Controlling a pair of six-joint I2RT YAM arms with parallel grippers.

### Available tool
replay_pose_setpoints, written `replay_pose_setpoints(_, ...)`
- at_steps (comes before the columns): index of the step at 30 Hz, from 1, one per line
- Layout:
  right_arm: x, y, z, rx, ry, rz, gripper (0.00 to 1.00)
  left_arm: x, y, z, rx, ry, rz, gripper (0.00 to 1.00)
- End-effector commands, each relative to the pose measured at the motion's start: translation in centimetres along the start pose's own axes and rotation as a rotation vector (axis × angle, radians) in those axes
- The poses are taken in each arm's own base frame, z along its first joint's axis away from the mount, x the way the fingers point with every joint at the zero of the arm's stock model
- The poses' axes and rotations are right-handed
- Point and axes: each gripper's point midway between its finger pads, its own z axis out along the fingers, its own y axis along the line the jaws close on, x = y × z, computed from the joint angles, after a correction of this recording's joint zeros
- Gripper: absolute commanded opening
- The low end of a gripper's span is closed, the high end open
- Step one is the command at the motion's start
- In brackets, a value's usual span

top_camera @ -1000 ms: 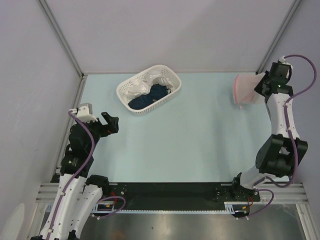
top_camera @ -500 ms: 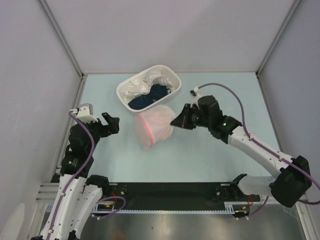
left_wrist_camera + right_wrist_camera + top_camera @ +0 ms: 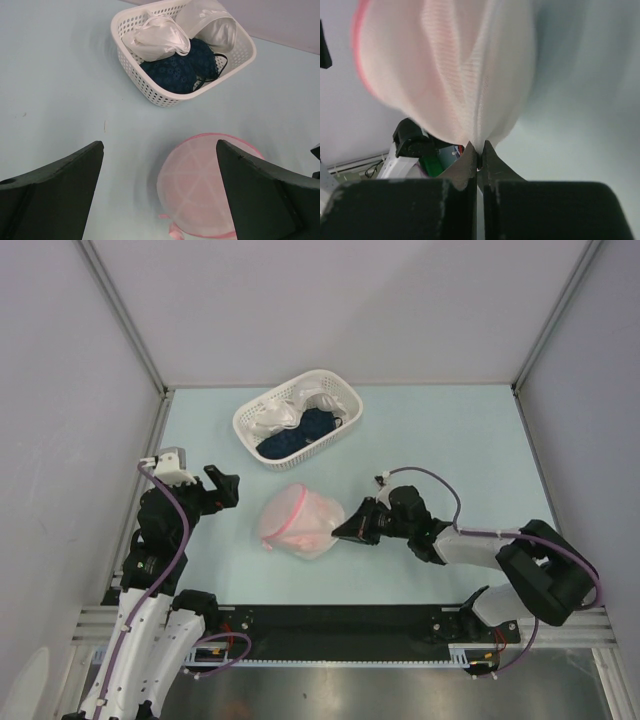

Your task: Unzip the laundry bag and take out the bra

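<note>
The laundry bag (image 3: 298,520), a round white mesh pouch with pink zip edging, lies on the table in front of the arms. It also shows in the left wrist view (image 3: 210,192) and takes up the upper left and middle of the right wrist view (image 3: 455,75). My right gripper (image 3: 345,530) is shut on a pinch of the bag's mesh at its right side (image 3: 478,150). My left gripper (image 3: 225,488) is open and empty, left of the bag and apart from it. A pink tint shows through the mesh; the bra itself is hidden inside.
A white lattice basket (image 3: 345,400) stands at the back centre, holding white cloth (image 3: 285,410) and dark blue cloth (image 3: 300,432). In the left wrist view the basket (image 3: 240,65) lies beyond the bag.
My right arm has swung from the far right corner to the table's middle and brought the laundry bag down in front of the arms. The left arm has not moved.
</note>
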Motion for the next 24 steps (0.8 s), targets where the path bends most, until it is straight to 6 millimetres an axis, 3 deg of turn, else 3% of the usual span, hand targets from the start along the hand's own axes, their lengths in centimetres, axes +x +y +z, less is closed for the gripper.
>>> replay_pose_setpoints(1,-1.0,-1.4,0.3,-0.052,-0.041,0.004,0.0,-0.6,-0.2,0.1,0.012,-0.027,-0.007,1.0)
replay_pose_setpoints(10,0.0,-7.1,0.0,0.157,-0.025,-0.029,0.03,-0.3,-0.7,0.1,0.043,-0.014,-0.002,1.0)
replay_pose_setpoints(12,0.0,-8.3,-0.6,0.223,-0.031,-0.041,0.18,-0.2,-0.7,0.1,0.046,-0.009,-0.002,1.0)
replay_pose_setpoints(14,-0.4,-8.4,-1.4,0.259,-0.042,-0.062,0.43,0.1,-0.8,0.2,0.053,-0.001,-0.006,1.0)
replay_pose_setpoints(16,-0.8,-7.6,-2.1,0.265,-0.055,-0.088,0.7,0.1,-0.9,0.3,0.055,0.001,-0.008,1.0)
replay_pose_setpoints(17,-1.2,-6.6,-2.9,0.272,-0.075,-0.11,0.76,0.3,-0.9,0.4,0.057,0.01,-0.009,1.0)
replay_pose_setpoints(19,-1.8,-5.4,-3.8,0.28,-0.093,-0.162,0.85,0.5,-0.9,0.5,0.058,0.017,-0.009,1.0)
replay_pose_setpoints(20,-1.6,-5.8,-4.8,0.331,-0.087,-0.159,0.87,0.5,-1.0,0.5,0.062,0.019,-0.009,1.0)
replay_pose_setpoints(21,-2.6,-3.3,-5.6,0.294,-0.122,-0.214,0.88,0.6,-1.0,0.5,0.064,0.023,-0.009,1.0)
replay_pose_setpoints(23,-3.1,-2.6,-7.2,0.335,-0.148,-0.238,0.91,0.7,-1.0,0.6,0.065,0.026,-0.008,1.0)
replay_pose_setpoints(24,-4.1,-0.4,-8.1,0.298,-0.191,-0.271,0.91,0.8,-1.1,0.6,0.069,0.031,-0.008,1.0)
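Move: The right hand, about 10 cm above the table, still pinches the laundry bag by its right end; the bag's middle is some 8 cm left, 3 cm ahead and 5 cm below. It is bound for the bare table some 5 cm left, 3 cm ahead and about 9 cm down. The basket stands roughly 32 cm ahead and 11 cm left, 6 cm lower. From the idle left hand, the bag lies about 14 cm right, 1 cm ahead and 17 cm below. Downward first, the right hand lowers the pinched end of the laundry bag about 7 cm towards the table while easing to its right. Near the bottom its fingers open wide and let go of the bag, tipping some 15 degrees steeper; the hand then climbs about 6 cm, still drawing right, away from the bag. ##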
